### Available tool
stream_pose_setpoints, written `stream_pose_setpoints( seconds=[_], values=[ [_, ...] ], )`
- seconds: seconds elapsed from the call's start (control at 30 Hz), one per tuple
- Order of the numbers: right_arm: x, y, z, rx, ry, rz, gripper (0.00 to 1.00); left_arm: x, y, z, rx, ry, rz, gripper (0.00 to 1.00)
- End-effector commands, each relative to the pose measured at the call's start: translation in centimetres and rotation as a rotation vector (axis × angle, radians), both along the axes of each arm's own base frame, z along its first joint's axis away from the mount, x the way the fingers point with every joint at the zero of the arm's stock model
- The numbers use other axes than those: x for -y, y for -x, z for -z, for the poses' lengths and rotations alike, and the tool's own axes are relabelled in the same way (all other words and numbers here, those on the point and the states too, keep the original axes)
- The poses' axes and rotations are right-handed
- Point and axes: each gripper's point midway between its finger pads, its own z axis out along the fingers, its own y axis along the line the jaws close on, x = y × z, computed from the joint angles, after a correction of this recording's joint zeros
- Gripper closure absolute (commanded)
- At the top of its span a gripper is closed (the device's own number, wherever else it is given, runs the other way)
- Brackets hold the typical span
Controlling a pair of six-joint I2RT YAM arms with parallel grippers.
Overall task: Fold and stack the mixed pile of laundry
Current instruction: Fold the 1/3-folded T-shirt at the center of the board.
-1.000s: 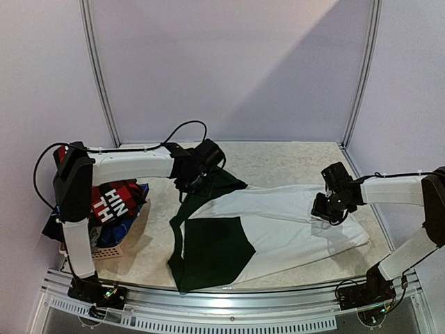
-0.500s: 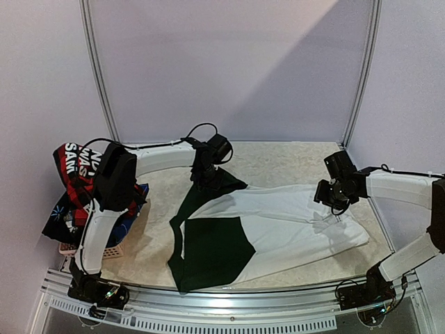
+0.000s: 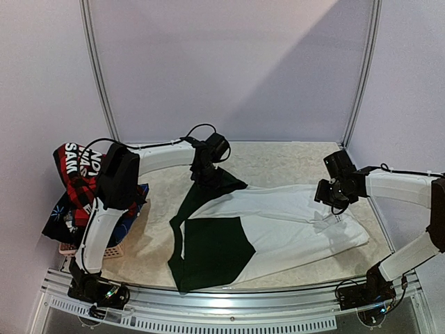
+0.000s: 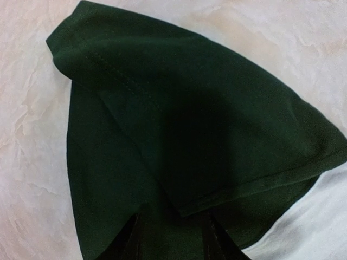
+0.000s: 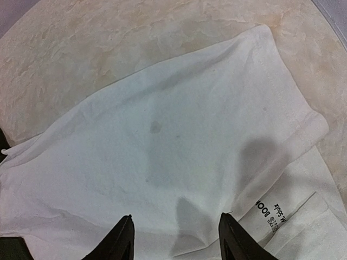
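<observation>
A white-and-dark-green T-shirt lies spread flat on the table, with its dark green panel at the front left. My left gripper is open just over the shirt's dark green sleeve at the back left, and a folded sleeve corner lies between its fingertips. My right gripper is open and empty just over the white right end of the shirt. The remaining garments of the laundry pile, red-black plaid with white lettering on top of blue pieces, sit heaped at the far left.
A small pinkish woven basket sits under the pile at the left edge. A metal rail runs along the near table edge. Enclosure walls and upright posts close in the back and sides. Black printed lettering shows on the white cloth.
My left arm has swung its elbow to the right and its gripper has shifted slightly right over the green sleeve. My right gripper has moved slightly back and to the right. The shirt has not moved.
</observation>
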Motion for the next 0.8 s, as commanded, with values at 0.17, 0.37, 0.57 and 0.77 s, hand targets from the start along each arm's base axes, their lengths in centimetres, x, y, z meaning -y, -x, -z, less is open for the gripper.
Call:
stream_pose_setpoints(
  seconds=[0.17,0.37,0.57,0.77],
  values=[
    [0.0,-0.5,0.1,0.002,0.012,0.0,0.47,1.0,-0.2,1.8,-0.028,0.025,0.027,0.67],
    [0.0,-0.4,0.2,0.002,0.01,-0.002,0.47,1.2,-0.5,1.8,-0.014,0.024,0.025,0.78],
    [-0.1,-0.4,0.2,0.001,0.008,-0.007,0.47,1.4,-1.1,1.5,0.01,0.02,0.03,0.86],
    [-0.1,-0.4,0.4,-0.001,0.013,-0.007,0.47,1.7,-1.6,1.2,0.028,0.022,0.03,1.0]
  ],
)
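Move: The inner corner of the folded-over green sleeve's hem is practically between my left fingertips: about 2 cm below, 1 cm to the right, no distance ahead. The sleeve's pointed tip lies level with my left hand and about 18 cm to its right. The green patch is some 26 cm back and 8 cm right of that hand, the white body roughly 17 cm back and 35 cm right. From my right hand the hem corner is some 10 cm ahead, 58 cm left and 8 cm lower. I pinch the hem corner of the green sleeve with my left hand: I sink about 1.5 cm onto the cloth with the fingers pointing steeply down, then close them from under half open to fully shut on it. As they shut I ease back up and drift forward and right, each about 1 cm, without any real turn of the wrist. ##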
